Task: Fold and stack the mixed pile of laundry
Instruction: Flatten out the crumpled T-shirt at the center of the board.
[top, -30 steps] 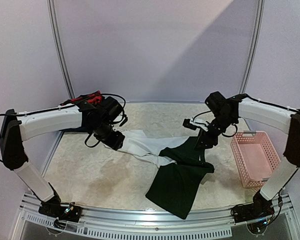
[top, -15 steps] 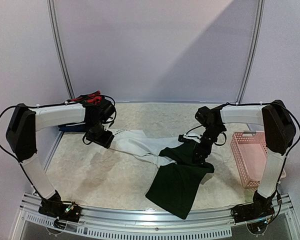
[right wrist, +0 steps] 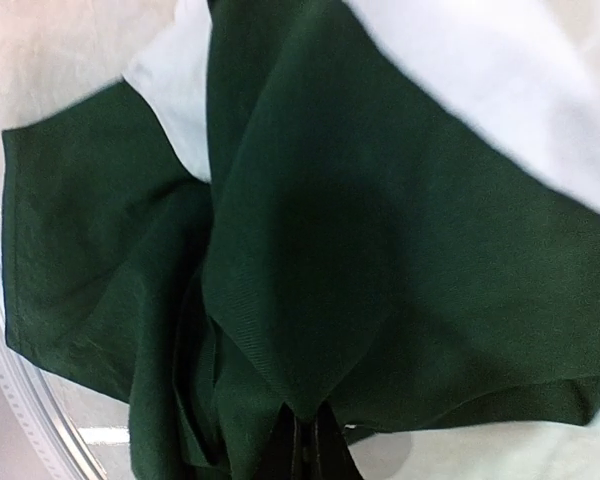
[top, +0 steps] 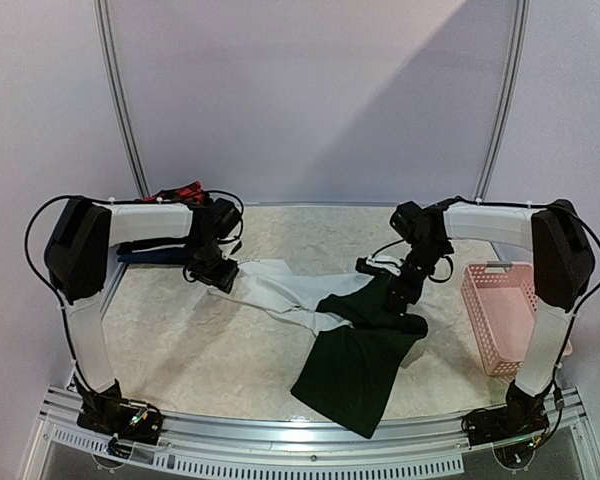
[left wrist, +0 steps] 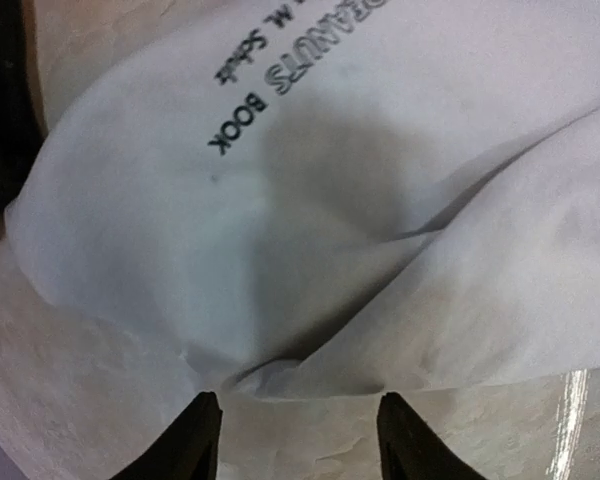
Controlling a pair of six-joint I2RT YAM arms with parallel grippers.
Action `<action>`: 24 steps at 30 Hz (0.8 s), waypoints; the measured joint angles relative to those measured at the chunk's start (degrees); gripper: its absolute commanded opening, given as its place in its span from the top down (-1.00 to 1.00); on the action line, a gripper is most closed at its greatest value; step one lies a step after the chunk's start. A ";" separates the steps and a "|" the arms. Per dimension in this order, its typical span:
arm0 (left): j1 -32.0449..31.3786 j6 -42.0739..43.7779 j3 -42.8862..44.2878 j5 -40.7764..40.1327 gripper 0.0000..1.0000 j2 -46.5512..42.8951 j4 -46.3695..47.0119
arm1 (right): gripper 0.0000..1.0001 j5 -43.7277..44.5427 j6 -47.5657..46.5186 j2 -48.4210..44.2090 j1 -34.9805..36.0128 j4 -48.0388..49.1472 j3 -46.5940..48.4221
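A white printed tee (top: 280, 292) lies spread mid-table, its black lettering (left wrist: 270, 75) showing in the left wrist view. Dark green cloth (top: 355, 365) lies over its right end and runs toward the front edge. My left gripper (top: 218, 272) is low at the tee's left edge, open; its fingertips (left wrist: 202, 432) straddle bare table just short of the tee's hem (left wrist: 310, 370). My right gripper (top: 402, 292) is shut on a pinched fold of the green cloth (right wrist: 310, 300). A red-and-black shirt (top: 178, 193) and navy folded clothes (top: 140, 255) sit at the back left.
A pink slatted basket (top: 505, 315) stands at the right edge, beside the right arm. The metal rail (top: 300, 445) of the table's front edge runs below the green cloth. A flat white backdrop closes off the rear.
The right gripper came down onto the green cloth and shut on a fold of it. The left gripper shifted back and left to the white tee's edge, staying open.
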 measured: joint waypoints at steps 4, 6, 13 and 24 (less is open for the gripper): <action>0.11 1.22 2.23 2.86 0.46 2.62 0.76 | 0.99 0.37 0.79 -4.55 -0.33 0.26 2.16; 0.13 2.03 2.91 4.24 0.71 3.52 0.83 | 0.99 0.35 1.11 -6.80 -0.52 0.59 3.37; 0.20 3.41 2.93 7.23 1.00 3.93 1.25 | 0.99 0.04 2.10 -10.25 -1.16 1.25 5.18; 0.22 3.80 3.39 6.40 0.69 -12.55 0.61 | 0.22 0.74 6.60 -14.16 -4.94 1.38 8.83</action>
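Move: My right hand already pinches a bunched green fold of the T-shirt, with clear board about 12 cm ahead and 4 cm below it. The basket is some 22 cm to its right and 3 cm back; the shirt's crumpled middle is about 11 cm left and 4 cm back. For my open left hand, the white near edge lies 1 cm ahead, 2 cm right and 2 cm below, with the folded stack roughly 9 cm ahead and 13 cm left. With my left hand I ease about 3 cm right and slightly down onto the white edge, shut my fingers to pinch it, then lift it sharply, some 12 cm up. Meanwhile my right hand raises the green fold about 14 cm while carrying it 5 cm forward, tilting the fingertips forward some 20 degrees, and begins to open as it reaches the top. ##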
